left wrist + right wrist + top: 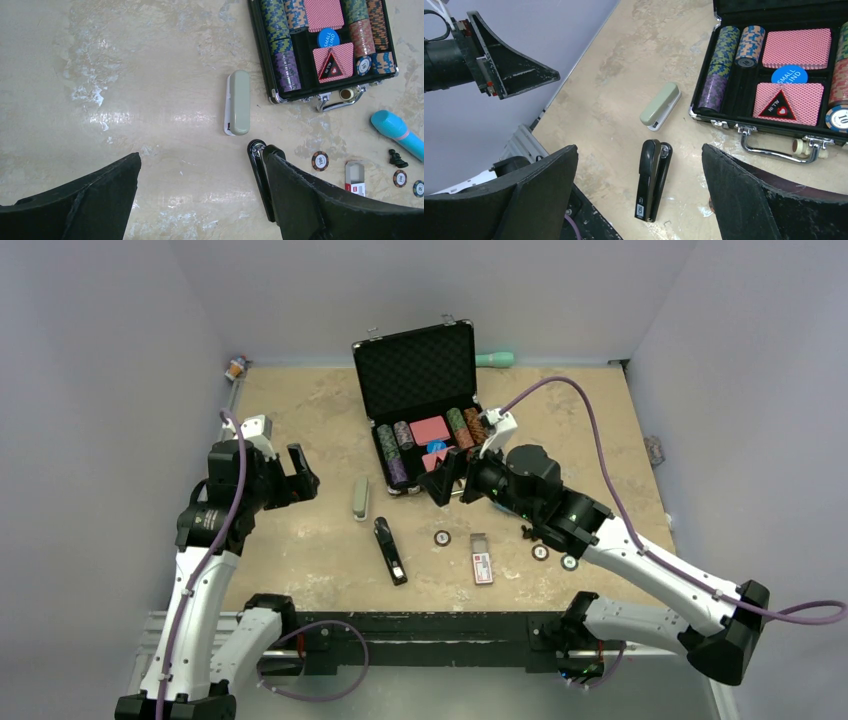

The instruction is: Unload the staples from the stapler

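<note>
The black stapler lies on the table near the front edge, between the two arms. In the right wrist view the stapler stands upright on its base, closed, below and between my open fingers. My right gripper is open and empty above it; in the top view it hovers in front of the poker case. My left gripper is open and empty, up and to the left of the stapler. In the left wrist view the left gripper is wide open, and the stapler is partly hidden behind the right finger.
A grey-green stapler lies just beyond the black one. An open black poker case with chips and cards stands behind. A red-and-white box and loose chips lie to the right. A teal object lies by the case.
</note>
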Controlling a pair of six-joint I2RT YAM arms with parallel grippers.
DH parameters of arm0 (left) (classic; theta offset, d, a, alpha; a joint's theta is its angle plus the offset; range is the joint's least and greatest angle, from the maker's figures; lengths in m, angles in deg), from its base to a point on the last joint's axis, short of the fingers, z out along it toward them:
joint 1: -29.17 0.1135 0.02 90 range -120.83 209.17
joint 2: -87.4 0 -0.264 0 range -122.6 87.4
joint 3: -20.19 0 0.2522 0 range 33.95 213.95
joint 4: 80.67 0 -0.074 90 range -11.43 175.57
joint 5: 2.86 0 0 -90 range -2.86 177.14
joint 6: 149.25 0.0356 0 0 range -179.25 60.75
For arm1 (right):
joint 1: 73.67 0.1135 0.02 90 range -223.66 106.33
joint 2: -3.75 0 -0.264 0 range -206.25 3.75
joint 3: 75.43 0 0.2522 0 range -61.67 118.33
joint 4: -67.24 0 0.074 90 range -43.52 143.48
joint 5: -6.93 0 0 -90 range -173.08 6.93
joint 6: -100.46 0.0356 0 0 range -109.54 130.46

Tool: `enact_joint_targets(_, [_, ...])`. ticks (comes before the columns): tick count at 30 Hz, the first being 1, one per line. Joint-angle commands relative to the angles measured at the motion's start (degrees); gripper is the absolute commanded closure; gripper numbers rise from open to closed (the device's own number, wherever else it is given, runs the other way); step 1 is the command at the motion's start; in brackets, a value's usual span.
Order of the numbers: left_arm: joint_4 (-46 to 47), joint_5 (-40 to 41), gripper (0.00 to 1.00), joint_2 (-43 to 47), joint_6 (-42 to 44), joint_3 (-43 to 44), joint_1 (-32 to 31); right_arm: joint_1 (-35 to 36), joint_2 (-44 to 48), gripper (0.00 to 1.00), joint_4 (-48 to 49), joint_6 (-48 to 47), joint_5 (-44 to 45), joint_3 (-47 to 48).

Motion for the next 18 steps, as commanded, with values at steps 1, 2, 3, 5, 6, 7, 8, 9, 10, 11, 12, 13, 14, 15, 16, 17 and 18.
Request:
enact_joint_targets(1, [0.72,-0.71,0.00,0.73,-0.98,1.14,-0.19,0.30,-0.81,0.01,0.79,1.59,-1.67,1.65])
enact_joint_targets(2, [0.67,-0.65,0.00,0.83,-1.02,1.07,-0.19,0.33,-1.40,0.01,0.13,1.59,-2.76,1.93])
enact_joint_targets(3, [0.71,-0.63,0.00,0.86,-1.10,1.10,-0.19,0.41,-2.21,0.01,-0.37,1.58,-3.89,2.33])
enact_joint_targets(5, [0.69,-0.70,0.00,0.90,-1.11,1.11,-0.19,1.18,-4.24,0.01,-1.03,1.58,-4.34,2.59])
enact_joint_targets(6, [0.70,-0.71,0.00,0.92,-1.18,1.06,-0.21,2.05,-5.37,0.01,-1.72,2.01,-4.18,2.91])
enact_joint_targets(7, [0.71,-0.71,0.00,1.01,-1.20,1.02,-0.19,3.84,-7.05,0.01,-3.14,2.19,-2.73,4.32])
enact_joint_targets(8, [0.81,-0.64,0.00,1.02,-1.20,1.02,-0.19,5.54,-8.94,0.01,-5.36,2.22,-0.64,5.92])
enact_joint_targets(9, [0.79,-0.56,0.00,1.12,-1.20,1.00,-0.23,7.75,-11.32,0.01,-7.86,2.39,1.72,8.03])
enact_joint_targets(10, [0.71,-0.33,0.00,1.11,-1.16,0.99,-0.19,9.73,-13.64,0.01,-10.24,2.68,4.52,9.86])
enact_joint_targets(11, [0.62,-0.21,0.00,1.17,-1.12,1.05,-0.19,11.70,-15.86,0.01,-12.13,2.77,6.28,11.75])
enact_joint_targets(12, [0.70,-0.08,0.00,1.23,-1.12,1.11,-0.19,13.29,-17.92,0.01,-13.36,2.78,7.15,13.24])
enact_joint_targets(13, [0.61,0.17,0.00,1.34,-1.09,1.07,-0.19,14.62,-19.81,0.01,-14.02,2.89,7.35,14.44])
enact_joint_targets(14, [0.65,0.37,0.00,1.46,-1.15,1.04,-0.19,15.92,-21.30,0.01,-14.20,2.93,7.41,15.31])
enact_joint_targets(15, [0.66,0.57,0.00,1.59,-1.19,0.99,-0.19,17.08,-22.65,0.01,-13.86,2.80,7.21,15.81])
enact_joint_targets(16, [0.62,0.75,0.00,1.57,-1.20,1.04,-0.19,18.00,-23.82,0.02,-13.23,2.66,6.83,16.14])
enact_joint_targets(17, [0.54,0.85,0.00,1.49,-1.20,1.10,-0.23,18.81,-25.04,0.02,-12.78,2.45,6.41,16.46])
enact_joint_targets(18, [0.57,0.91,0.00,1.48,-1.20,1.10,-0.24,19.47,-26.87,0.02,-12.51,2.25,5.97,16.87])
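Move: The black stapler lies some 10 cm to the right hand's left, 7 cm back and 27 cm below. From that hand the green stapler is about 18 cm left and 7 cm ahead, the loose poker chip 4 cm right and 3 cm back, both on the table. From the left hand the black stapler is about 16 cm right, 7 cm back and 20 cm below. The open right hand swings about 10 cm left, down and back towards the black stapler, left side dipping. ##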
